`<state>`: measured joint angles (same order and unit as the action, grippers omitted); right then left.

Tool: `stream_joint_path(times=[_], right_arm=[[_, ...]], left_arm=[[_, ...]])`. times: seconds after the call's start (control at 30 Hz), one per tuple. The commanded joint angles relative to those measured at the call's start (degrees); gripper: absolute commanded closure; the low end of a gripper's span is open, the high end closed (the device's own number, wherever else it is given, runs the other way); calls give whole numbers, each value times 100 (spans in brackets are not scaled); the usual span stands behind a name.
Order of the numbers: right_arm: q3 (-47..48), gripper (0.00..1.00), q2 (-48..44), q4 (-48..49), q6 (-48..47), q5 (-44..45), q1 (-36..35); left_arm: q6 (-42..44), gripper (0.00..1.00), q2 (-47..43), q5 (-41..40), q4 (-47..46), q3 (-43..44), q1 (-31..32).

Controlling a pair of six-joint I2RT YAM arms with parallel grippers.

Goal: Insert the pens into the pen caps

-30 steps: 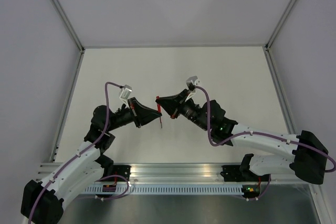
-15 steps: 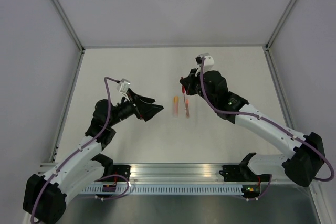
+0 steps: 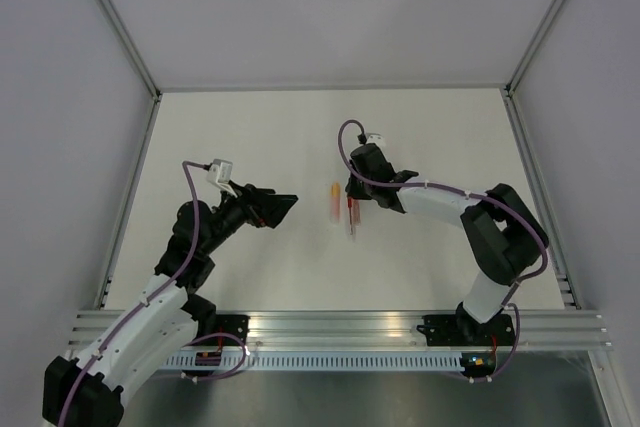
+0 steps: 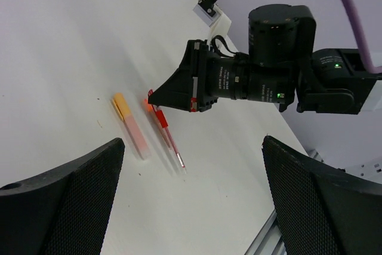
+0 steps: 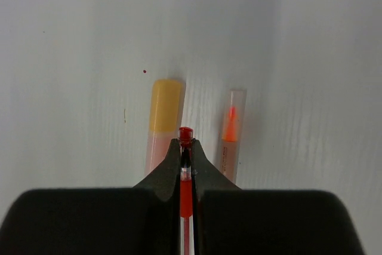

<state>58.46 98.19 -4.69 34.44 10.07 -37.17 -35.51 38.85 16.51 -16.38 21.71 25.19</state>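
Three pens lie side by side mid-table. A pink pen [image 3: 333,203] has an orange-yellow cap [image 5: 165,104] on its far end; it also shows in the left wrist view [image 4: 135,131]. A clear-bodied pen with an orange tip [image 5: 230,138] lies to the right. Between them is the red pen [image 4: 169,138]. My right gripper [image 5: 185,147] is down at the table and shut on the red pen's [image 5: 185,189] far end; it also shows in the top view [image 3: 351,197]. My left gripper [image 3: 280,206] is wide open and empty, left of the pens, held above the table.
The white table [image 3: 440,137] is walled by grey panels with metal rails along its left and right edges. The right arm [image 3: 440,202] stretches low across the table from the right. An aluminium rail [image 3: 340,332] runs along the near edge.
The right gripper has come down from above the pens and shut on the red pen's end. The left gripper has drawn back a little to the left, still open.
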Motion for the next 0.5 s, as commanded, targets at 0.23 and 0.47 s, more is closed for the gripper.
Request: stream_joint_path(times=[0.23, 0.47], right_arm=[[412, 91, 859, 627, 626, -137, 69], [544, 51, 693, 504, 451, -119, 139]], left_arm=[[114, 0, -115, -245, 170, -53, -5], [123, 0, -150, -227, 170, -62, -5]])
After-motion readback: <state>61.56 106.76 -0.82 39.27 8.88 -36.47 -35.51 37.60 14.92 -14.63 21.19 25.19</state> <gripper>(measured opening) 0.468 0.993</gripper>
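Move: Just beneath the right hand, which still grips the red pen near its far end, is the narrow strip of bare table where it will be laid: about 1 cm ahead, 1 cm left and 5 cm down. The yellow-capped marker's middle is level with the hand, about 3 cm left; the orange pen's is roughly 2 cm right and 1 cm back, both on the table. From the left hand, that strip is some 12 cm ahead, 10 cm right and 21 cm down. Lowering the red pen about 4 cm between the yellow-capped marker and the orange pen, the right hand brings it down to the table while easing slightly forward and left. There the fingers open to roughly half and let go of the pen, and the hand starts back up by about 1 cm, drifting another centimetre forward and a little left, its left finger coming up against the yellow cap. ##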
